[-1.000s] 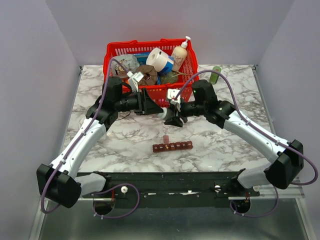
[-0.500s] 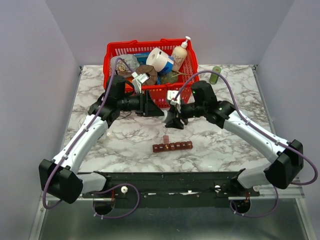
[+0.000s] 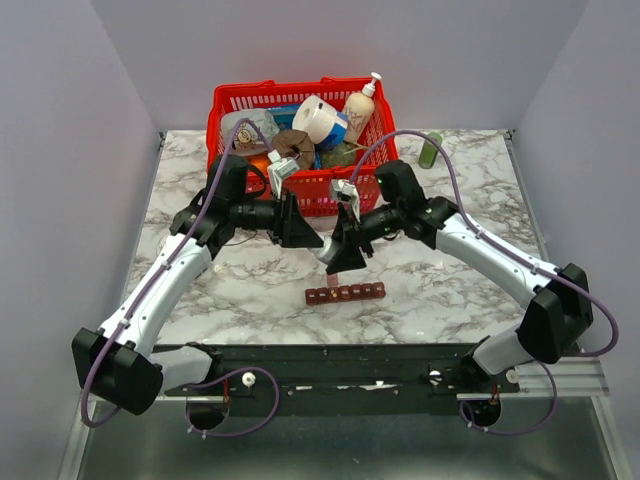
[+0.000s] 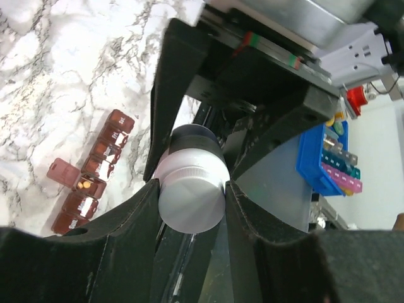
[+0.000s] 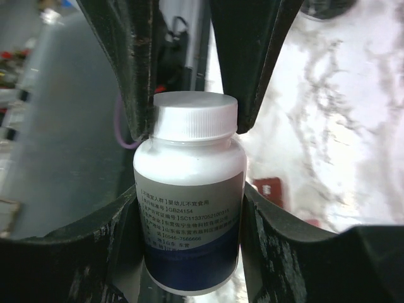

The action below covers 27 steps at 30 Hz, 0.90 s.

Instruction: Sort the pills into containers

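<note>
A small white pill bottle (image 5: pixel 189 189) with a blue-banded label hangs above the table between both arms. My right gripper (image 5: pixel 189 233) is shut on its body. My left gripper (image 4: pixel 191 202) is shut on its white cap (image 4: pixel 191 199). In the top view the bottle (image 3: pixel 328 252) is just behind the containers (image 3: pixel 345 293), a dark red-brown strip of small compartments. In the left wrist view the containers (image 4: pixel 95 177) have one lid (image 4: pixel 60 172) flipped open, and a yellow pill (image 4: pixel 84 185) lies in that compartment.
A red mesh basket (image 3: pixel 225 110) full of household items stands at the back of the marble table. A small green bottle (image 3: pixel 431 150) stands to its right. A blue box (image 4: pixel 328 158) shows beyond the table in the left wrist view.
Both arms have carried the bottle together toward the near edge and lower, closer to the strip. The right gripper now appears close to the open lid in the top view.
</note>
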Motion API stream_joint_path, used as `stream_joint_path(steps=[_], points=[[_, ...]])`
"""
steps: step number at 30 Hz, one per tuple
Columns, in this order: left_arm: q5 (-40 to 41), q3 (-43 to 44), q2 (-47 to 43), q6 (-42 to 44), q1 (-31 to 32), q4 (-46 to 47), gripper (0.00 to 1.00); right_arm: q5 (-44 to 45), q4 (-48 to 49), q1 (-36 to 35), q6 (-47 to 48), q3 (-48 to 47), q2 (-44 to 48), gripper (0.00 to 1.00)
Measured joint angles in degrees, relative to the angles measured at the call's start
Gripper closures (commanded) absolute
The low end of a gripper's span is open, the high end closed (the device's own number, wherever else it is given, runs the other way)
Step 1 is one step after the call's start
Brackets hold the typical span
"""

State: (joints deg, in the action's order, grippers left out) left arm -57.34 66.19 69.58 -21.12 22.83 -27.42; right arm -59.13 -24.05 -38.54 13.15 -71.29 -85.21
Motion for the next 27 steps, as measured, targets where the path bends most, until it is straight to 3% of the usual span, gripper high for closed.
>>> stream_joint_path(steps=[7,10,11,14,16,19,27], points=[[-4.8,-0.4,-3.0,2.9,0.0,1.0,0.56,-13.1,9.6,0.5,-13.6,2.4,-1.1,0.92],[-6.6,-0.4,-3.3,4.0,0.1,1.0,0.46,-17.4,20.4,0.5,-22.8,6.3,-1.1,0.92],[-7.0,-0.4,-3.3,4.5,0.2,0.9,0.36,-18.3,24.4,0.5,-25.9,7.6,-1.1,0.92],[-7.7,-0.4,-3.2,5.8,0.3,0.2,0.2,-20.1,33.5,0.4,-32.8,10.1,-1.2,0.92],[-7.6,-0.2,-2.6,6.2,0.5,-0.4,0.1,-20.5,36.0,0.2,-33.8,10.0,-1.2,0.92],[-7.1,0.0,-1.9,5.5,0.3,-0.8,0.03,-20.5,34.2,0.2,-30.7,9.0,-0.9,0.92],[-5.8,0.3,-2.3,-2.4,-1.9,5.2,0.01,-19.0,28.8,0.2,-24.4,8.0,-0.5,0.92]])
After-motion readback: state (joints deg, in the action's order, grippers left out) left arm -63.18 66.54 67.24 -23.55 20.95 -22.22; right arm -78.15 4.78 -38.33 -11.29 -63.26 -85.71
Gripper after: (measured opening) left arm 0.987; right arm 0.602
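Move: Between the left fingers, practically at their hand point, is the white cap of the pill bottle; the right hand holds the bottle body, so the cap lies about 3 cm left, 3 cm above and 1 cm ahead of that hand. From the left hand, the brown pill box is roughly 3 cm back, 4 cm right and 22 cm below, and the red basket's middle some 23 cm ahead, 4 cm left and 14 cm below. Drawing back together about 3–4 cm and rising a little, the right hand keeps its grip on the bottle and rolls it some 25 degrees, top side forward, while the left, still pinching the cap, turns slightly the other way. The left fingers then open wide and release the cap; that hand eases forward 2 cm and up while the right almost stops. ##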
